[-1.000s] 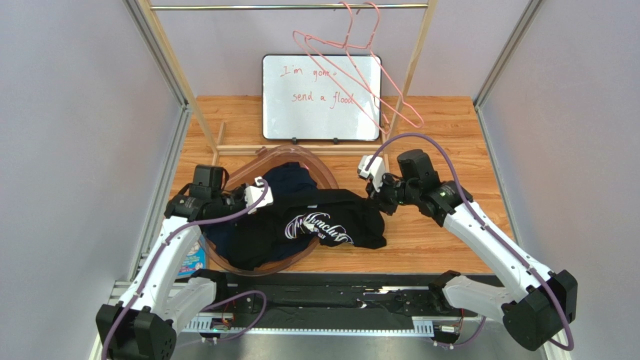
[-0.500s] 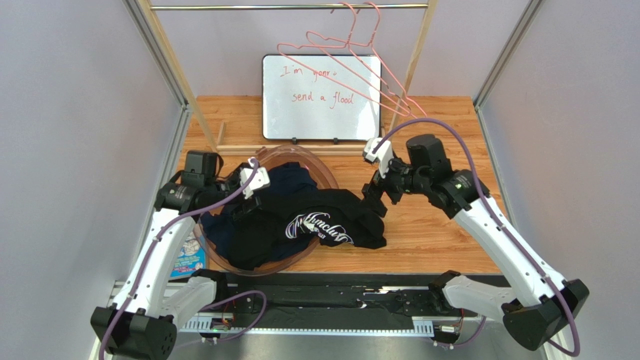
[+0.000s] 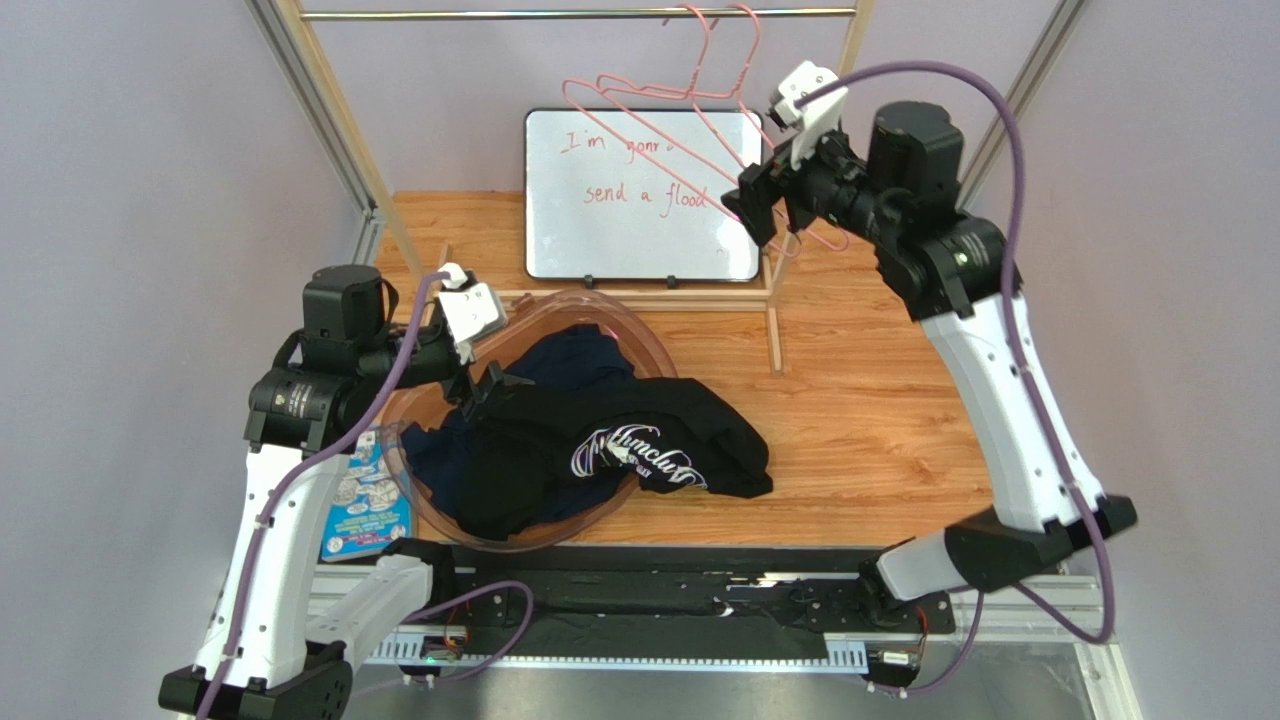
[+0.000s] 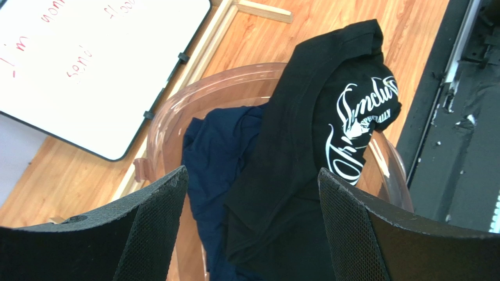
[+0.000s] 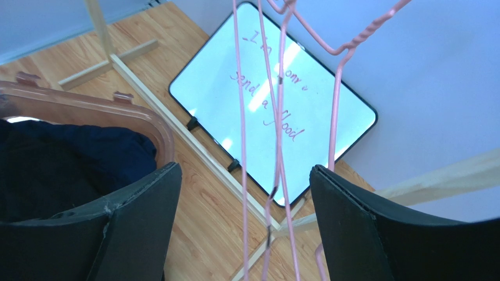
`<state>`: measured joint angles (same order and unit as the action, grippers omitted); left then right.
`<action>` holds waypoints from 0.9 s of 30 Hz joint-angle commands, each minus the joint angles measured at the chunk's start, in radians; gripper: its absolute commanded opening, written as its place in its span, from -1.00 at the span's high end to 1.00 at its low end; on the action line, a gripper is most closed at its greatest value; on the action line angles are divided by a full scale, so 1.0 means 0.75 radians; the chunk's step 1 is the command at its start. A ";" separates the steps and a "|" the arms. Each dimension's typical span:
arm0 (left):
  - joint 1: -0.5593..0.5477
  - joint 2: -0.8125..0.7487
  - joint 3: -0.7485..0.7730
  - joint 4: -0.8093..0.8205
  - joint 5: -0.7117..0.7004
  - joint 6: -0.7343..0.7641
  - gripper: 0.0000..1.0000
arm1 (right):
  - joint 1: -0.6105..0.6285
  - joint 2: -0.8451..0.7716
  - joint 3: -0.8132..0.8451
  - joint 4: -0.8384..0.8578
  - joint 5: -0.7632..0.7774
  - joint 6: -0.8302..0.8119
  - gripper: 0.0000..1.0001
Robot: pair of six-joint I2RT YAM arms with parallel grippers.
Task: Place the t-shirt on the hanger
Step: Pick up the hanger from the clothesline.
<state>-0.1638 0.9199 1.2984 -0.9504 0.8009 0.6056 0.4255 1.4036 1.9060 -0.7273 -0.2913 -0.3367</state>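
The black t-shirt [image 3: 661, 435] with a white script print lies half in the clear brown basin [image 3: 649, 333] and half on the table. It shows below my fingers in the left wrist view [image 4: 299, 152]. My left gripper [image 3: 489, 393] is open and empty, hovering above the shirt's left end [image 4: 252, 234]. Two pink wire hangers [image 3: 700, 60] hang from the rod at the back. My right gripper [image 3: 748, 203] is raised beside them, open. In the right wrist view [image 5: 246, 228] hanger wires [image 5: 242, 146] pass between the jaws, untouched.
A plain navy garment [image 3: 579, 357] lies in the basin under the shirt, seen also in the left wrist view [image 4: 214, 152]. A whiteboard [image 3: 643, 195] with red writing leans at the back. Wooden rack posts [image 3: 824, 135] stand on either side. A blue card [image 3: 361, 510] lies left of the basin.
My right arm rose from the shirt's right edge up and back to the hangers. My left gripper lifted and drew back left off the shirt. The hangers swung left.
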 commanded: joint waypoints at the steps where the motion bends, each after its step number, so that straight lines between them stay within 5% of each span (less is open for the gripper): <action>1: -0.002 -0.034 0.022 -0.007 0.049 -0.063 -0.72 | -0.029 0.147 0.160 0.019 0.028 -0.021 -0.64; 20: -0.002 -0.067 0.022 -0.001 0.030 -0.065 -0.73 | -0.064 0.409 0.265 0.092 -0.018 0.023 -0.19; 25: -0.002 -0.073 0.007 -0.001 0.016 -0.055 -0.73 | -0.058 0.419 0.261 0.084 -0.102 0.058 0.36; 27: -0.002 -0.077 0.005 0.007 0.008 -0.059 -0.73 | -0.058 0.415 0.261 0.086 -0.121 0.083 0.87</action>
<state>-0.1638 0.8738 1.2984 -0.9543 0.8021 0.5663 0.3828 1.7321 2.0598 -0.6949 -0.3248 -0.3183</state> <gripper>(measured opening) 0.863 0.220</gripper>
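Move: The near pink hanger's bottom wire, where the fingers are to shut, is some 10 cm ahead of the right gripper, 3 cm to its left and 7 cm lower. A second hanger hangs roughly 5 cm beyond and 4 cm left of that spot. The clothesline runs about 20 cm ahead, 5 cm left and 14 cm above the right gripper; the whiteboard stands about 27 cm ahead, 13 cm left and well below. From the left gripper the wire is about 24 cm ahead, 27 cm right and slightly higher. Reach the right gripper about 10 cm forward towards the near hanger's bottom wire, easing slightly left, and sink some 6 to 7 cm in two stages, with a brief pause between them. Tip the fingers slightly down, bring the wire between the pads and close them from wide open to nearly shut around it. ##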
